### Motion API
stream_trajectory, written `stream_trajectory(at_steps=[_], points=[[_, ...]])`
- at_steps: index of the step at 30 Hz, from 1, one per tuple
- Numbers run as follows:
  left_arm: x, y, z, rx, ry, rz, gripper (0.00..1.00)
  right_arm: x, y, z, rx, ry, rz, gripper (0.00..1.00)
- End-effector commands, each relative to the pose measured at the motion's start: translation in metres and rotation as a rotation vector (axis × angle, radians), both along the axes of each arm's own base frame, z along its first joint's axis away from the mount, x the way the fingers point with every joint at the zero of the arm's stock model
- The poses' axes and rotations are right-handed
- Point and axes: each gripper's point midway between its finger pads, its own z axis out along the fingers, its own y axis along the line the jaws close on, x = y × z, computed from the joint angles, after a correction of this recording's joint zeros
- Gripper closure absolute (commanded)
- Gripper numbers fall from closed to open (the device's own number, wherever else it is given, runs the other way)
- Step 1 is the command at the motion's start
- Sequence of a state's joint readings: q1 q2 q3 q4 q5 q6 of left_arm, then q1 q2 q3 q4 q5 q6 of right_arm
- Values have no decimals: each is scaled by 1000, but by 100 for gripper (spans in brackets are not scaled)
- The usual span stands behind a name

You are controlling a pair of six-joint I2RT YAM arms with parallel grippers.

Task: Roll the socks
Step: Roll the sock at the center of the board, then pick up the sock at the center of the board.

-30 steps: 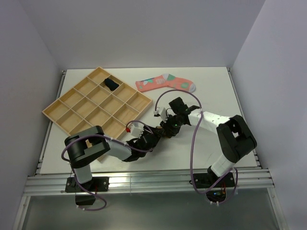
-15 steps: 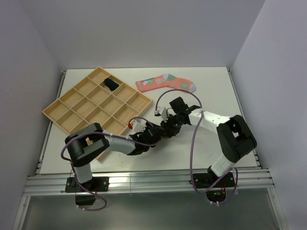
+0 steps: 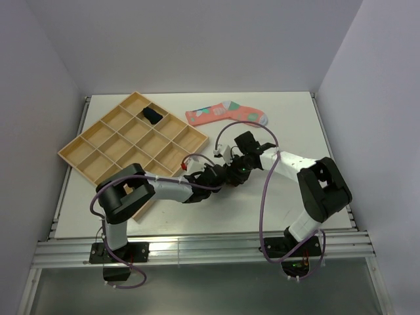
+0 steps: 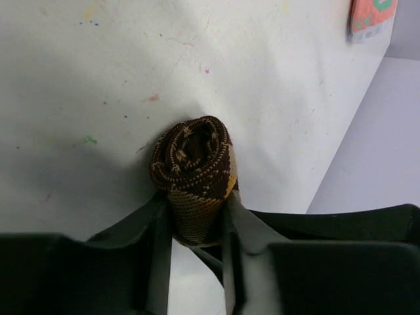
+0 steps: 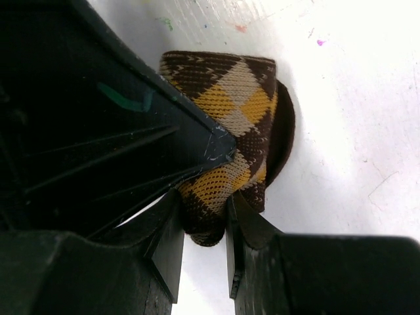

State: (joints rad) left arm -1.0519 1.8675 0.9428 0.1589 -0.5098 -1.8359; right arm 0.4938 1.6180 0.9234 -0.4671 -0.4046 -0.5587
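The brown-and-orange diamond sock (image 4: 193,170) is wound into a tight roll on the table, between both grippers near the middle (image 3: 226,176). My left gripper (image 4: 197,220) is shut on one end of the roll, its spiral end facing the camera. My right gripper (image 5: 203,226) is shut on the same sock (image 5: 230,144) from the other side, with the left gripper's black finger (image 5: 164,131) pressed against it. The pink sock (image 3: 226,113) with teal and white patches lies flat at the back. The navy sock (image 3: 152,116) sits rolled in a far compartment of the tray.
The wooden compartment tray (image 3: 105,141) lies angled at the left, close to the left arm. White walls close in the table on the left, back and right. The pink sock's end shows at the top right of the left wrist view (image 4: 371,16).
My left gripper has slid right along the table to the rolled sock and closed on it. The right gripper has kept its hold and barely moved.
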Motion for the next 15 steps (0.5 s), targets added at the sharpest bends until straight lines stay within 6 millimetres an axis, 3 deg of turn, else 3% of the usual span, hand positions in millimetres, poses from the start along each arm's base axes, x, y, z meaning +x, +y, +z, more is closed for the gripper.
stream_trajectory(at_steps=[1,4,6,8,9,10,15], points=[[-1,12,-35,127,85,-11,78,-67,-21,-26,-107,249,62,100],[1,9,-39,142,95,-28,99,-67,-21,-24,-108,246,53,100],[0,12,-44,179,111,-37,100,-64,-22,-21,-108,229,42,100],[1,12,-43,194,108,-49,100,-62,-24,-19,-112,217,18,87],[1,12,-42,196,106,-55,100,-61,-24,-15,-108,202,11,72],[1,14,-43,202,108,-63,100,-59,-26,-12,-108,191,-3,64],[2,14,-47,225,111,-126,100,-45,-47,13,-89,125,-78,36]])
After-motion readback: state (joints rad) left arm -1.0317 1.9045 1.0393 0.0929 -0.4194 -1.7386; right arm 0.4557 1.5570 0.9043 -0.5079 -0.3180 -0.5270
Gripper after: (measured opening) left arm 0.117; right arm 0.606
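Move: The rolled brown diamond sock sits right between the left fingertips, its middle about 1 cm ahead of the left hand and 1 cm below. From the right hand, which still pinches its right end, the roll's middle is about 1 cm ahead and 2 cm left. From the left hand, the pink sock lies some 23 cm straight ahead, and the wooden tray's middle is roughly 30 cm left and 7 cm ahead, both a few centimetres lower. Close the left gripper across the rolled sock until it pinches it firmly shut, easing the hand about 2 cm to the right as you do. Carry the right gripper along to the right, close to 3 cm in all. Once the left has its grip, open the right fingers to about twice their gap to release the roll's right end, still straddling it. ##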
